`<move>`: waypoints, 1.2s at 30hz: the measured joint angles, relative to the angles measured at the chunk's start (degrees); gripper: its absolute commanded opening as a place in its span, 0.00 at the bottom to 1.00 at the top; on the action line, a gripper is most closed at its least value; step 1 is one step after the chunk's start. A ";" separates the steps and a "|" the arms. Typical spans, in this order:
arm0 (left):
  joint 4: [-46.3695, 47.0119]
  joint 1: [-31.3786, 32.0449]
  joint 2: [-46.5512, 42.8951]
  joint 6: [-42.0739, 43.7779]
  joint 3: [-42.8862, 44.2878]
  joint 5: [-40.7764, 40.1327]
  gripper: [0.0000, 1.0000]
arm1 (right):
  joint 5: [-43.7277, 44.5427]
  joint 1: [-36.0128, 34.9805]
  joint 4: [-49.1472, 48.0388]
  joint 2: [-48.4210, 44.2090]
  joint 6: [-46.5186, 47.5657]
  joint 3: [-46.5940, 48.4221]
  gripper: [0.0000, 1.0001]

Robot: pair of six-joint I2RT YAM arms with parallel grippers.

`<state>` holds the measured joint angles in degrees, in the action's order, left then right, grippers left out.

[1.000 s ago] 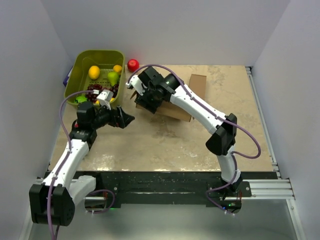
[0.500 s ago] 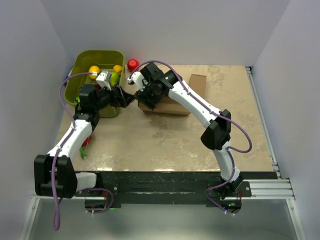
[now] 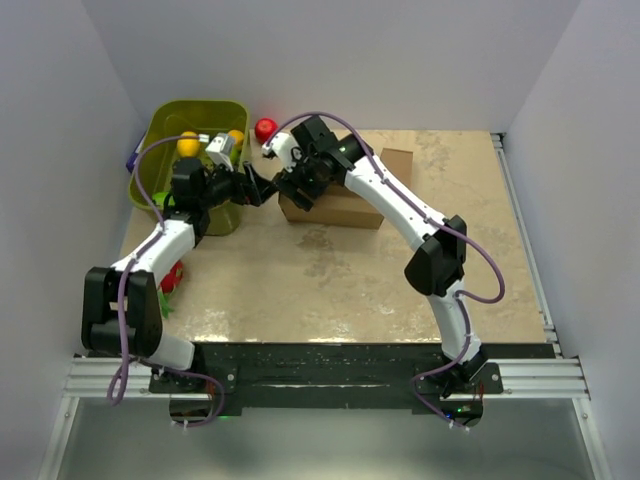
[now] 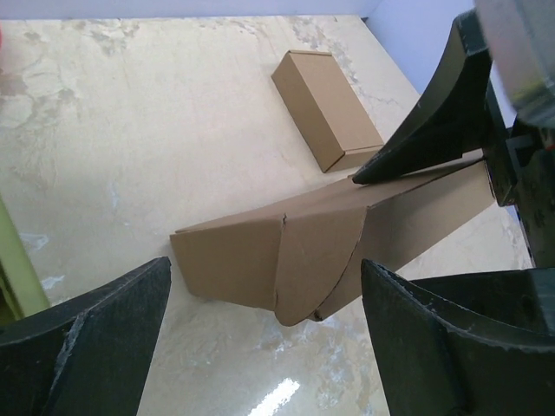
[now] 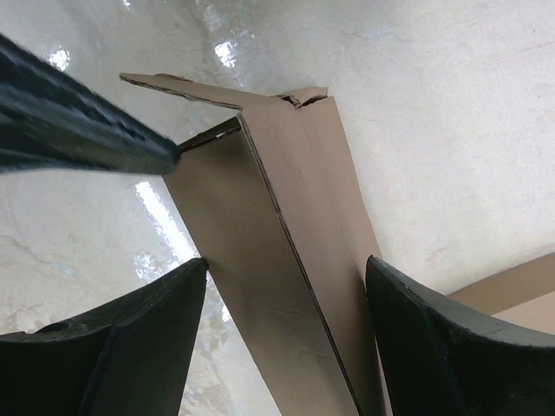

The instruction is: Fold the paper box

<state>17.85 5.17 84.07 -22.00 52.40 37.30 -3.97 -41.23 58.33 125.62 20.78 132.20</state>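
The paper box (image 3: 345,210) is a long, low brown cardboard shape at the middle back of the table. In the left wrist view its end (image 4: 251,256) shows a rounded flap folded across it. My left gripper (image 3: 262,190) is open just left of that end, and the box end lies ahead of its fingers (image 4: 95,347). My right gripper (image 3: 300,188) hovers over the same end. It is open, straddling the box end with its fingers right against the sides. A left finger (image 5: 78,130) points at the box's corner.
A smaller closed cardboard box (image 3: 397,165) lies behind the paper box on the right. A green bin (image 3: 160,130) holding fruit stands at the back left, with a red apple (image 3: 265,130) beside it. Red and green items (image 3: 170,280) lie near the left edge.
My left arm has moved from beside the front of the green bin up to the box's left end. The right gripper has shifted back with the box end and its jaws have widened.
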 measured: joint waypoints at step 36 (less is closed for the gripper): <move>-1.25 8.11 11.61 0.57 9.97 -6.05 0.44 | 10.56 8.17 -19.28 -23.78 -17.49 -25.73 0.99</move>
<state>16.60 13.28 95.68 -21.43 62.37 31.24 6.59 -33.06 39.05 101.84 3.29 106.48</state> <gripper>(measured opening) 0.449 0.987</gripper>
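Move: The box's rounded left end tab stands between the two grippers. From the left hand it is about 3 cm ahead, 5 cm to the right and 2 cm lower. The open right fingers straddle the box's front panel, with that tab some 2 cm to their left and level with them. The box's middle lies 11 cm to the right of the tab. From the left hand, the green bin is roughly 18 cm left and 7 cm ahead, the small carton some 29 cm right and 9 cm ahead. Rightward and forward, dipping a little, the left hand slides in about 6 cm towards the box's left end and closes from nearly wide to about half, bringing its fingers around the end tab. The right hand opens fully while easing 3 cm forward, then sweeps up and to its right by about 10 cm, clear of the panel, turning clockwise some 30 degrees. ##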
